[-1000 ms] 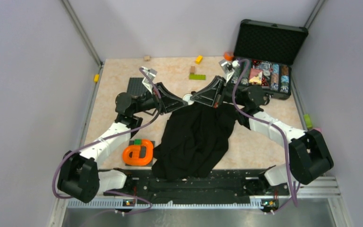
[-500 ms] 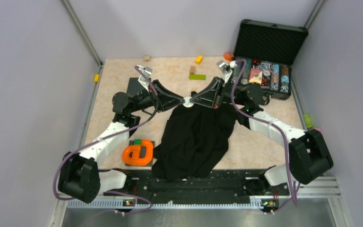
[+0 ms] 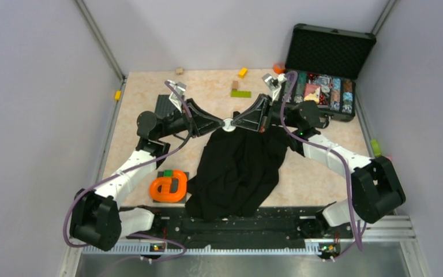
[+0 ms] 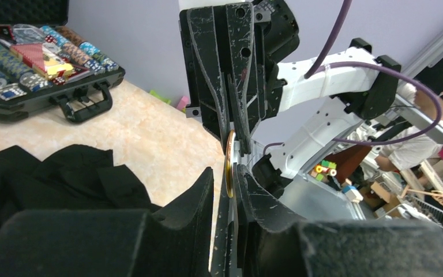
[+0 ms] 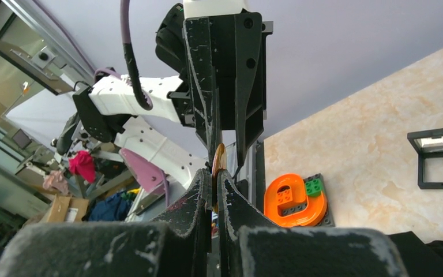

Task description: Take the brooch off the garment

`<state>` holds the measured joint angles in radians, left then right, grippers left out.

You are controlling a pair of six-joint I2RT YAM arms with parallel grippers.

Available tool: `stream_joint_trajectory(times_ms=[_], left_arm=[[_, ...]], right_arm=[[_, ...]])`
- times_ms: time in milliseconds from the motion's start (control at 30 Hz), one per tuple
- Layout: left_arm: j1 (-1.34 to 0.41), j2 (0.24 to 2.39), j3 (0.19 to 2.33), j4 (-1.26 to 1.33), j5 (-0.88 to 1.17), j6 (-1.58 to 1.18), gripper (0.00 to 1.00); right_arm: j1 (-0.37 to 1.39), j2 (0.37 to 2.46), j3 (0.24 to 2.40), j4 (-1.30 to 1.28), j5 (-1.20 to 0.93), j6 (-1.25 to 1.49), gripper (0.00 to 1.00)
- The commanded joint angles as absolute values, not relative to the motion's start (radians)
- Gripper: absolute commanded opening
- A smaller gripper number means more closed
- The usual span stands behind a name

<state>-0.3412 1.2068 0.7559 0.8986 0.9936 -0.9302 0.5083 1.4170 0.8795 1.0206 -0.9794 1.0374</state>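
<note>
The brooch [image 3: 229,124], a small whitish disc, is held in the air just past the far edge of the black garment [image 3: 239,167]. My right gripper [image 3: 235,123] is shut on it from the right. In the right wrist view the disc [image 5: 219,157] stands edge-on, pinched between my right gripper's [image 5: 214,173] tips. My left gripper [image 3: 224,123] meets it from the left. In the left wrist view the disc [image 4: 229,156] lies against one finger [image 4: 248,187] of my left gripper [image 4: 223,168], with a gap to the other. I cannot tell whether cloth still hangs from it.
An open black case [image 3: 329,86] of stacked coloured chips stands at the back right, also in the left wrist view [image 4: 34,57]. An orange letter piece [image 3: 169,186] lies front left. A green flat brick [image 3: 240,93], a yellow block [image 3: 242,72] and a dark baseplate [image 3: 166,104] lie behind.
My left gripper has stayed at the brooch and now has its jaws round it. The right gripper has kept its hold, barely moving. The garment has stayed put.
</note>
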Motion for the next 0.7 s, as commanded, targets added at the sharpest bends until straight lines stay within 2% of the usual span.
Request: stream_joint_trajectory(times_ms=[0,100,233,367,433,467,500,567,667], left_arm=[[-0.349,1.159,0.788,0.756,0.979,-0.811,0.23],[-0.353,1.148,0.799,0.708,0.971,-0.776,0.22],[-0.356,1.150,0.804,0.703,0.973,-0.774,0.00],[-0.364,1.149,0.806,0.697,0.957,-0.786,0.00],[-0.364,1.143,0.810,0.677,0.940,-0.798,0.00],[-0.364,1.131,0.805,0.677,0.926,-0.800,0.00],[-0.365,1.113,0.795,0.669,0.896,-0.800,0.00],[-0.363,1.065,0.773,0.635,0.821,-0.781,0.00],[-0.364,0.996,0.744,0.604,0.728,-0.767,0.00]], right_arm=[[0.524,1.425,0.945,1.045,-0.991,1.025,0.00],[0.530,1.431,0.951,1.046,-0.992,1.025,0.00],[0.537,1.434,0.956,1.034,-0.992,1.014,0.00],[0.541,1.434,0.962,1.016,-0.991,0.995,0.03],[0.540,1.423,0.956,1.012,-0.980,0.974,0.29],[0.539,1.408,0.948,1.004,-0.958,0.955,0.67],[0.537,1.387,0.936,0.980,-0.934,0.929,0.86],[0.536,1.348,0.923,0.901,-0.897,0.849,0.93],[0.534,1.299,0.897,0.843,-0.837,0.769,0.94]])
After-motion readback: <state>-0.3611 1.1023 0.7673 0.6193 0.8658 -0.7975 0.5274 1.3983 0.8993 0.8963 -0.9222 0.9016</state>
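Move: The brooch, already off the garment, is pinched in the right fingers, its middle about 1 cm to that hand's left. It lies about 1 cm right of the left hand, level with it. The garment is heaped some 34 cm below the left hand and 5 cm to its right; the black frame lies about 18 cm ahead and 15 cm left of that hand, the orange toy 8 cm back and 21 cm left. Left fingers close on the brooch, sinking about 1 cm, then right fingers spread wide and let it go. ##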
